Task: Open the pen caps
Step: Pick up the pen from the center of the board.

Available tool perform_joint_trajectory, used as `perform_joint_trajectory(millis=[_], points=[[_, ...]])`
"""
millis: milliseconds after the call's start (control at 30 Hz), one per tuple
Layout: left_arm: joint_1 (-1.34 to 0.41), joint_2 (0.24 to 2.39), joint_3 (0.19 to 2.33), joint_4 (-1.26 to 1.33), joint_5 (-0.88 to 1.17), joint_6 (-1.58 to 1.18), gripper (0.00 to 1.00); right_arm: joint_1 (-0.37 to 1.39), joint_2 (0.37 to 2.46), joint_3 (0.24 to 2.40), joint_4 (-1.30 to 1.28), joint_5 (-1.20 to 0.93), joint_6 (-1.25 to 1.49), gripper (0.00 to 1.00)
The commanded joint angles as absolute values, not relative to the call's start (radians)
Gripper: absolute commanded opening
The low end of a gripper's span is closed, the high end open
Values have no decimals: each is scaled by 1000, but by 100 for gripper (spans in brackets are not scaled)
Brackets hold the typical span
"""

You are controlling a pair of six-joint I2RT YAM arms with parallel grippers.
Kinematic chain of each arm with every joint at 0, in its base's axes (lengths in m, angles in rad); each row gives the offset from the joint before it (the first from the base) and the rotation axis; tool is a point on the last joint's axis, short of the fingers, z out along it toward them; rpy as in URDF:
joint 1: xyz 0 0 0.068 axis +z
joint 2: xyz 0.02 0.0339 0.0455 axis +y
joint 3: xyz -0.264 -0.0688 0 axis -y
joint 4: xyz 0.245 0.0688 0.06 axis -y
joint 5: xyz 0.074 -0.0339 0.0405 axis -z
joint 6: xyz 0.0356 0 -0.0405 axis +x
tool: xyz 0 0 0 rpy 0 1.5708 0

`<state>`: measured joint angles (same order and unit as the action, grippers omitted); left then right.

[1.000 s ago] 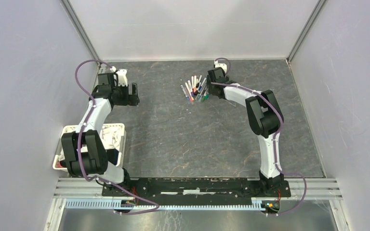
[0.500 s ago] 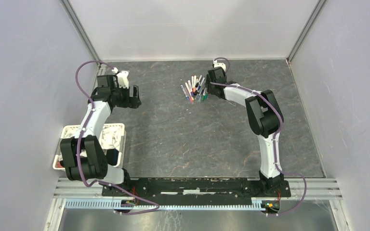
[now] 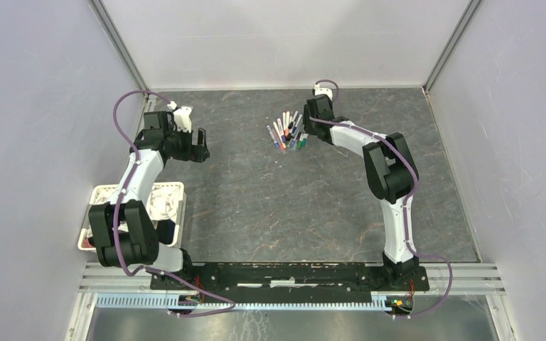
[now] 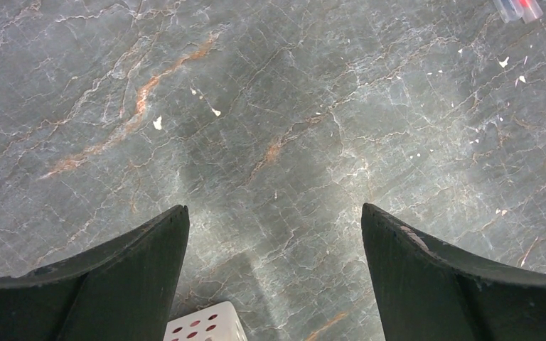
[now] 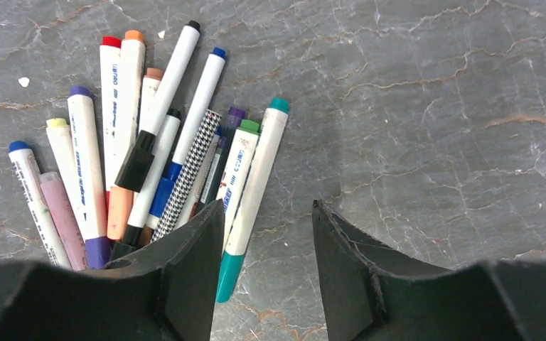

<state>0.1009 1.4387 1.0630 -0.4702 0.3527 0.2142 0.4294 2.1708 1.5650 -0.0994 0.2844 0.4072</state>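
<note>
The pens (image 3: 288, 131) lie in a fanned heap at the far middle of the table, white barrels with coloured ends, their pen caps on. In the right wrist view the pens (image 5: 149, 142) fill the upper left. My right gripper (image 5: 268, 204) hangs low over the heap's right edge, open with a moderate gap. A teal-capped pen (image 5: 256, 185) lies between the jaws, against the inner face of the left finger (image 5: 199, 241), and its teal cap (image 5: 229, 275) is near the floor. The right gripper (image 3: 306, 131) reaches in from the far right. My left gripper (image 4: 274, 209) is wide open over bare table, well left of the heap.
A white perforated basket (image 3: 99, 195) with items inside stands at the near left; its corner (image 4: 202, 328) shows under the left fingers. Two pen ends (image 4: 517, 8) peek in at the top right of the left wrist view. Grey walls enclose the marbled table.
The right gripper's jaws have narrowed over the heap's right edge. The left arm has shifted slightly and its jaws stay wide.
</note>
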Motion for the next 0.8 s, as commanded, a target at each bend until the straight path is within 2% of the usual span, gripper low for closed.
perform_joint_trajectory(millis=[0,467,667,733,767], points=[[104,1404,1072,-474,394,258,96,426,2192,1618,-95,296,417,53],[105,1383,1071,-482,399,271,96,411,2252,1628,-123,311,409,47],[104,1376,1076,-492,414,273,96,410,2241,1606,-123,329,403,39],[104,1372,1082,-503,419,276,96,410,2243,1609,-123,331,397,34],[105,1369,1086,-509,421,278,99,410,2246,1614,-125,329,395,30]])
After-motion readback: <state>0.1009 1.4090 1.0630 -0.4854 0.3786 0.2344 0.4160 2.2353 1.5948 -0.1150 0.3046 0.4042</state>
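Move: Just left of the right hand, by about 1 cm and some 3 cm below, lies the middle of the teal-capped marker, around 1 cm ahead. The green-capped marker lies against it, about 3 cm left and 1 cm ahead of the hand, and the checkered pen about 6 cm left and 2 cm ahead. From the left hand, the teal-capped marker is roughly 34 cm right, 14 cm ahead and 11 cm below. Sinking about 3 cm, after a tiny lift, the right hand brings its fingertips down astride the middle of the teal-capped marker, then slides about 1 cm to the right, away from the other pens. The part-open fingers narrow plainly as they go without shutting; the left one comes against the marker's side and the right one still shows a small gap. ##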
